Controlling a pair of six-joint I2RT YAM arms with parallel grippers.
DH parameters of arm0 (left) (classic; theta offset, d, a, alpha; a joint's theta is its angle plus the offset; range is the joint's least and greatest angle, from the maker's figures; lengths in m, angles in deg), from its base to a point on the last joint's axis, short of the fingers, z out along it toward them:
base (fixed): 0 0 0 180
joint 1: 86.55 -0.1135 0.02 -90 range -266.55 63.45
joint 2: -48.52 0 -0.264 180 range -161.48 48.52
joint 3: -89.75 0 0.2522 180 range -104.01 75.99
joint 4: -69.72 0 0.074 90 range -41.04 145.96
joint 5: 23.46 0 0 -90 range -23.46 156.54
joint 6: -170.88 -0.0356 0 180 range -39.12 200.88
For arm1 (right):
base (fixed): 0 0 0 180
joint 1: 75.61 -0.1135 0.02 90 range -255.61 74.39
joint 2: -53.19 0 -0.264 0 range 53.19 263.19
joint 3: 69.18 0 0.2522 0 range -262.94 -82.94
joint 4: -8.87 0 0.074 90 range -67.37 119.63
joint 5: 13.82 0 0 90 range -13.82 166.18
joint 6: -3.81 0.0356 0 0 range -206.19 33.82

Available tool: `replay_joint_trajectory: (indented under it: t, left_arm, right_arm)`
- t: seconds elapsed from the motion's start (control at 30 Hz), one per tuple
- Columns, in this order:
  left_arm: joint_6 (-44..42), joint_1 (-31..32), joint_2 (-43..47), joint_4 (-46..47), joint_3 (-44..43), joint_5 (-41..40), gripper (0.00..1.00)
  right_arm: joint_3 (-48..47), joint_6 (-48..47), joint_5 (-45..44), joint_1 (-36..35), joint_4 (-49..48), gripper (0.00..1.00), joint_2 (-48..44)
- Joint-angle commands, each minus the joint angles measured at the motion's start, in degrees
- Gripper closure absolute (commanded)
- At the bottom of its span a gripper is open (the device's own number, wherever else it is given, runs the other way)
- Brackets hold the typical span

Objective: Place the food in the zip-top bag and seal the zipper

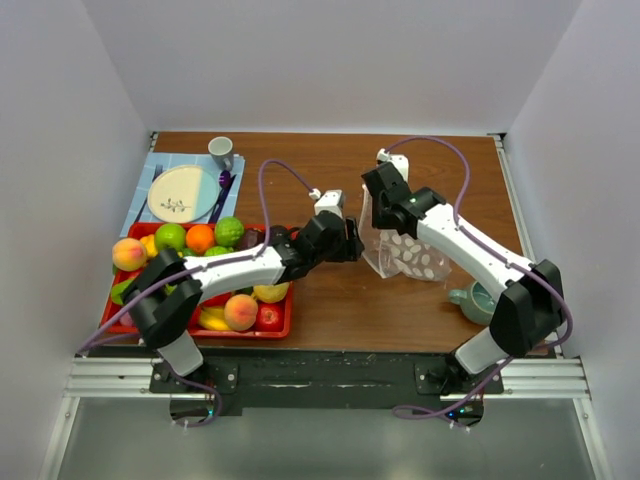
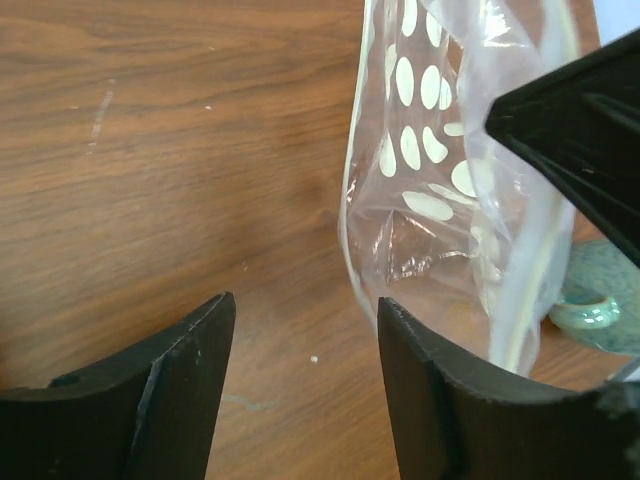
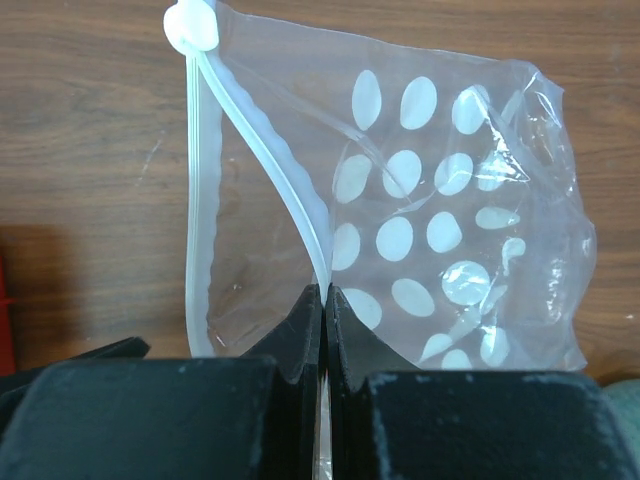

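Observation:
The food (image 1: 200,238), peaches, limes, an orange, a red apple and bananas, lies piled in a red tray (image 1: 283,325) at the left. The clear polka-dot zip-top bag (image 1: 408,255) stands on the table right of centre. My right gripper (image 3: 326,290) is shut on one strip of the zipper (image 3: 283,178), and the bag's mouth gapes to the white slider (image 3: 190,25). From above, my right gripper (image 1: 380,212) is over the bag's left top edge. My left gripper (image 2: 305,300) is open and empty just left of the zip-top bag (image 2: 430,150); seen from overhead, the left gripper (image 1: 352,240) is close beside it.
A green ceramic cup (image 1: 475,298) sits right of the bag by the right arm. A plate (image 1: 180,192) with cutlery on a blue mat and a grey cup (image 1: 221,152) stand at the back left. Bare wooden table (image 2: 150,150) lies between tray and bag.

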Motion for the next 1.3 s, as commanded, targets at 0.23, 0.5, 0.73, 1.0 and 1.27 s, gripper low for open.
replay_joint_trajectory:
  t: [0.23,0.5,0.73,1.0,1.27]
  left_arm:
    - [-7.4,-0.4,21.4,-20.9,1.1,-11.2,0.05]
    - [-7.1,-0.4,30.0,-35.1,5.8,-19.2,0.08]
    - [-6.5,1.7,31.9,-41.5,8.1,-19.0,0.01]
    - [-5.2,5.8,29.8,-45.4,9.0,-21.5,0.00]
    - [-8.7,6.2,30.2,-42.3,10.0,-17.9,0.00]
  right_arm:
    - [1.9,2.1,5.5,0.2,-5.4,1.00,-4.1]
    - [3.4,2.2,7.1,0.2,-6.5,1.00,-5.7]
    - [4.3,1.5,7.5,0.2,-6.5,1.00,-5.9]
    - [5.4,1.9,8.1,0.2,-6.8,1.00,-6.7]
    - [5.8,1.8,7.9,0.1,-6.7,1.00,-7.2]
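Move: The left hand, part open beside the bag's left lip, is bound for the yellow pear in the red tray, about 9 cm back, 18 cm to its left and 4 cm lower. A red apple lies about 6 cm back of the pear; a peach lies about 5 cm back and 6 cm left of the pear. The bag's middle is roughly 11 cm right of the left hand, level fore and aft. From the right hand, the pear lies some 27 cm left, 14 cm back and 9 cm lower. Still pinching one lip of the bag, the right hand keeps the mouth up, easing just 2 cm left and slightly back with a small roll. The left hand leaves the bag, arcs up about 9 cm and some 18 cm left while drawing back 10 cm, then sinks over the pear, spreading its fingers fully and rolling about 30 degrees, left side up, so they no longer slant right. ##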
